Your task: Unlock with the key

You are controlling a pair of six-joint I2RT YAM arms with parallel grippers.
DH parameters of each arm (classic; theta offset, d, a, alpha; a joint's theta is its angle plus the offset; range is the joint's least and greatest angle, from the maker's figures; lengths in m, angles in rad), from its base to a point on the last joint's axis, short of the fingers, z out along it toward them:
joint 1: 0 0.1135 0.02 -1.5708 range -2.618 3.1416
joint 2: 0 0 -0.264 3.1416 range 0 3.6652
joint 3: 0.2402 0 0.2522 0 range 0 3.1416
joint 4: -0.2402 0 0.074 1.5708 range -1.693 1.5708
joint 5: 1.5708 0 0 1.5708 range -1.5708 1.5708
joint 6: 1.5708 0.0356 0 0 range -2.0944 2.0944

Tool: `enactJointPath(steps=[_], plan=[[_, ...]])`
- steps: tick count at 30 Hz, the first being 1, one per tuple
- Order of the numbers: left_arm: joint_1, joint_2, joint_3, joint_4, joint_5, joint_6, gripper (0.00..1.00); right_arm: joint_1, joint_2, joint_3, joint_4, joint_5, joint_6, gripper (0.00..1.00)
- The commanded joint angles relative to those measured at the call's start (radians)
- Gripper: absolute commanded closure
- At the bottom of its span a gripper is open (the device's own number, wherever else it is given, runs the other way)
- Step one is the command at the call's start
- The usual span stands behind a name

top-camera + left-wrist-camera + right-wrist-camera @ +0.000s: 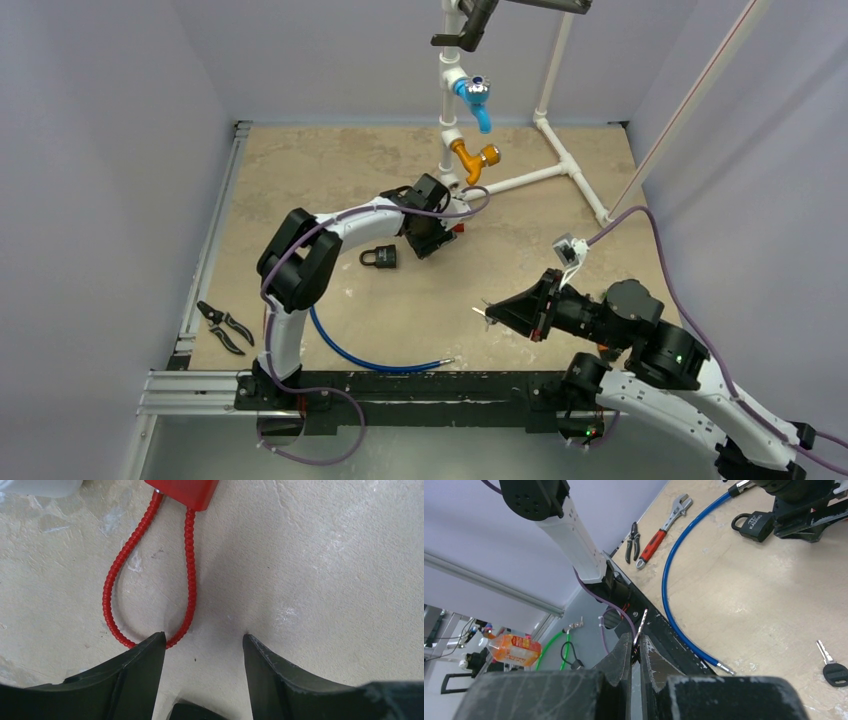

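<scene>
My right gripper (635,642) is shut on a silver key (641,626), whose blade sticks out past the fingertips. In the top view that gripper (490,313) hovers right of centre, key (480,312) pointing left. A black padlock (380,257) lies on the table, also seen in the right wrist view (754,525). My left gripper (204,637) is open, low over the table. A red cable lock (182,490) lies ahead of it, and its cable loop (112,580) runs under the left fingertip (150,645). In the top view the left gripper (440,238) sits just right of the padlock.
A second key with a black head (831,669) lies on the table. A blue cable (370,358) curves along the near edge. Pliers (222,325) and a red-handled wrench (659,532) lie at the left. A white pipe frame (545,175) with blue (475,95) and orange (472,158) valves stands at the back.
</scene>
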Motion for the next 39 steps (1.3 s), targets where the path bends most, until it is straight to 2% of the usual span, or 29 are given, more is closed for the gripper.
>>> enactJointPath(steps=[1,5,9,13,17,22,26,28,30,32,34,39], plan=[[-0.03,-0.03,-0.04,0.012,0.035,0.035,0.43,-0.001,0.026,0.007,0.058,-0.031,-0.014,1.0],[-0.058,-0.042,-0.09,0.004,0.061,0.11,0.44,-0.001,0.035,0.011,0.07,-0.038,-0.009,1.0],[-0.065,-0.034,-0.088,-0.057,0.137,0.138,0.52,-0.001,0.03,0.016,0.066,-0.026,0.0,1.0],[-0.066,-0.08,-0.114,0.002,0.146,0.176,0.51,-0.002,0.028,0.021,0.059,-0.024,0.011,1.0],[-0.102,-0.142,-0.136,0.056,0.055,0.248,0.49,-0.001,0.022,0.023,0.059,-0.024,0.014,1.0],[-0.14,-0.221,-0.219,0.177,-0.041,0.467,0.51,-0.001,0.008,0.028,0.043,-0.015,0.012,1.0],[-0.142,-0.265,-0.313,0.369,-0.111,0.652,0.6,-0.001,-0.014,0.026,0.041,-0.008,0.01,1.0],[-0.141,-0.263,-0.347,0.473,-0.147,0.721,0.7,-0.002,-0.022,0.027,0.037,-0.006,0.01,1.0],[-0.134,-0.251,-0.378,0.582,-0.159,0.783,0.84,-0.002,-0.024,0.032,0.032,-0.009,0.01,1.0],[-0.127,-0.232,-0.375,0.627,-0.163,0.796,0.94,-0.001,-0.024,0.035,0.025,-0.007,0.007,1.0],[-0.119,-0.203,-0.338,0.608,-0.173,0.785,0.98,-0.001,-0.026,0.035,0.024,-0.005,0.004,1.0],[-0.1,-0.133,-0.31,0.624,-0.181,0.824,0.98,-0.002,-0.035,0.04,0.015,0.003,0.005,1.0]])
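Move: The left gripper hangs half open, pointing down, close to the table. The red lock's body lies about 8 cm to its right and 4 cm farther out, some 2 cm below the hand point; its red loop reaches back to about 3 cm right and 3 cm ahead. The black padlock lies roughly 7 cm left and 2 cm back, the white pipe elbow 5 cm right and 10 cm ahead. From the right hand, the red lock is about 30 cm ahead, 5 cm left and 29 cm below. Draw the left gripper back about 5 cm, low over the table and drifting slightly right, then lift it some 4 cm while sweeping it forward about 7 cm, ending above the red loop. Turn the wrist clockwise through both parts, tip the fingers from nearly straight down to well forward on the lift, and shut them from half open on nothing. ##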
